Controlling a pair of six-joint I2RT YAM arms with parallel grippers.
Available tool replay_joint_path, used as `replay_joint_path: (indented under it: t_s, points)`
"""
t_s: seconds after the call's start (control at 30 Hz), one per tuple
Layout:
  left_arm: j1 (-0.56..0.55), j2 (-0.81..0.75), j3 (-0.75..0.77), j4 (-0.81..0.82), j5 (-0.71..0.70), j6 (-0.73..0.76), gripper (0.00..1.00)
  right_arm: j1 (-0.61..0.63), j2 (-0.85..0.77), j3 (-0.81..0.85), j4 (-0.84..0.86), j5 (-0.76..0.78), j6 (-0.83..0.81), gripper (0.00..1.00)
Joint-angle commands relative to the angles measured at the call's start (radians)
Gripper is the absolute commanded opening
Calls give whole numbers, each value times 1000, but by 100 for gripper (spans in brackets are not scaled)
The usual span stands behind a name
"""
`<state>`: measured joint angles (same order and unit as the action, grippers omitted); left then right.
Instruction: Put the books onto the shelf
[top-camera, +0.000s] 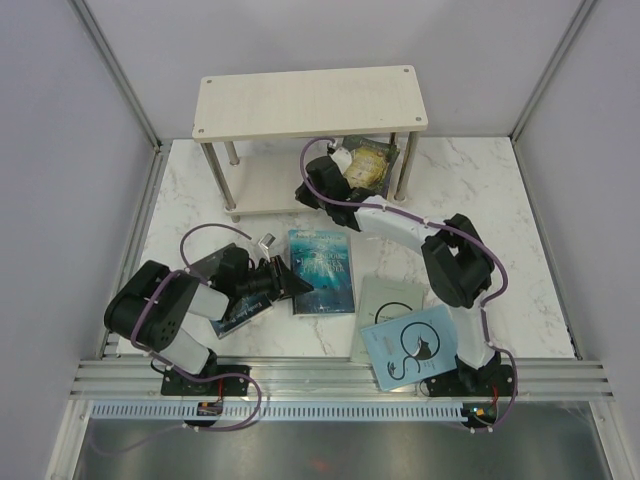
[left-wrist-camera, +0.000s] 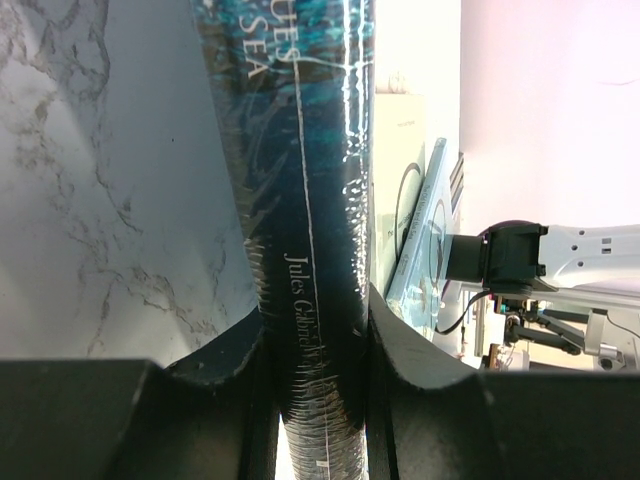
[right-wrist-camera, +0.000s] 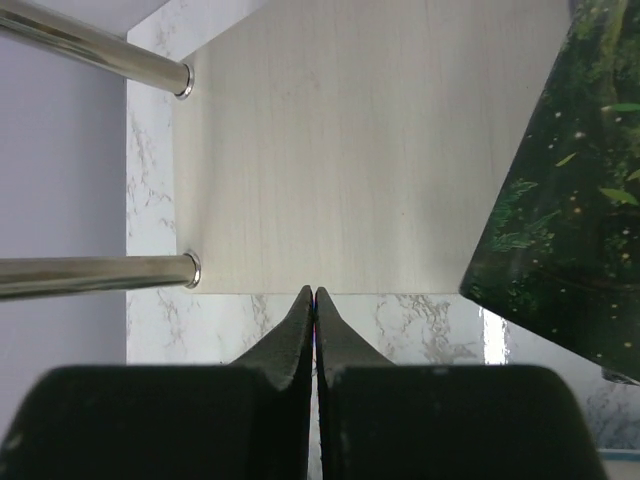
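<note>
My left gripper (top-camera: 285, 282) (left-wrist-camera: 315, 335) is shut on the spine edge of the dark blue book (top-camera: 322, 268) (left-wrist-camera: 300, 150), which stretches away from the jaws over the marble table. My right gripper (top-camera: 322, 195) (right-wrist-camera: 315, 297) is shut and empty, its tips over the front edge of the shelf's (top-camera: 310, 100) lower board (right-wrist-camera: 340, 150). A yellow book (top-camera: 368, 165) leans on that lower board to the right of the gripper. The dark green book (right-wrist-camera: 565, 190) fills the right side of the right wrist view. A grey book (top-camera: 388, 300) and a pale blue cat book (top-camera: 412, 348) (left-wrist-camera: 420, 235) lie near the right arm's base.
Another dark book (top-camera: 238, 318) lies partly under the left arm. Silver shelf legs (right-wrist-camera: 95, 275) stand left of the right gripper. Cage walls and posts ring the marble table (top-camera: 520, 250). An aluminium rail (top-camera: 330, 380) runs along the near edge.
</note>
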<state>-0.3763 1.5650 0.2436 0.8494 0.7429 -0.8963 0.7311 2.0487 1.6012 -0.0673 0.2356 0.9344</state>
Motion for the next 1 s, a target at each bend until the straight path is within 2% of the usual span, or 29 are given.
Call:
replay_joint_path:
  t_s: [0.0, 0.17, 0.27, 0.33, 0.7, 0.97]
  points:
    - [-7, 29, -24, 5, -20, 120, 2, 24, 19, 49, 57, 132, 41, 0]
    - [-7, 58, -41, 71, -5, 93, 2, 22, 36, 65, -24, 267, 121, 0]
    - [-7, 75, -47, 109, 4, 79, 2, 21, 64, 130, -148, 358, 129, 0]
    - [-7, 90, -49, 122, 12, 70, 2, 14, 79, 167, -173, 395, 126, 0]
    - [-7, 155, -38, 180, 35, 48, 2, -36, 108, 198, -287, 364, 112, 0]
    - [-7, 184, -33, 201, 42, 37, 2, -99, 57, 108, -322, 324, 119, 0]
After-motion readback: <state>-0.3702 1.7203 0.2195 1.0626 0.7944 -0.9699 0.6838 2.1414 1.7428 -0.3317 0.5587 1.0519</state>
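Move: The green-and-gold book lies askew on top of the shelf's book stack, its middle about 15 cm to the right of the shut right fingers, 10 cm ahead and some 5 cm lower. The shelf's front right post stands roughly 23 cm right of that hand and level with it, the front left post about 17 cm to its left. The left hand still pinches the blue book; the green-and-gold book is some 32 cm ahead of this hand, 15 cm right and 5 cm higher. With its fingers kept shut, the right hand first swings right and forward over the shelf's front part while its wrist turns clockwise some 20 degrees, then carries on mostly to the right and sinks, about 7.5 cm rightward in all with some 4 cm forward and 3 cm down, bringing the fingertips against the left edge of the green-and-gold book and pushing it towards the right post. The left hand keeps its pinch on the spine of the blue book and eases down by about a centimetre. ##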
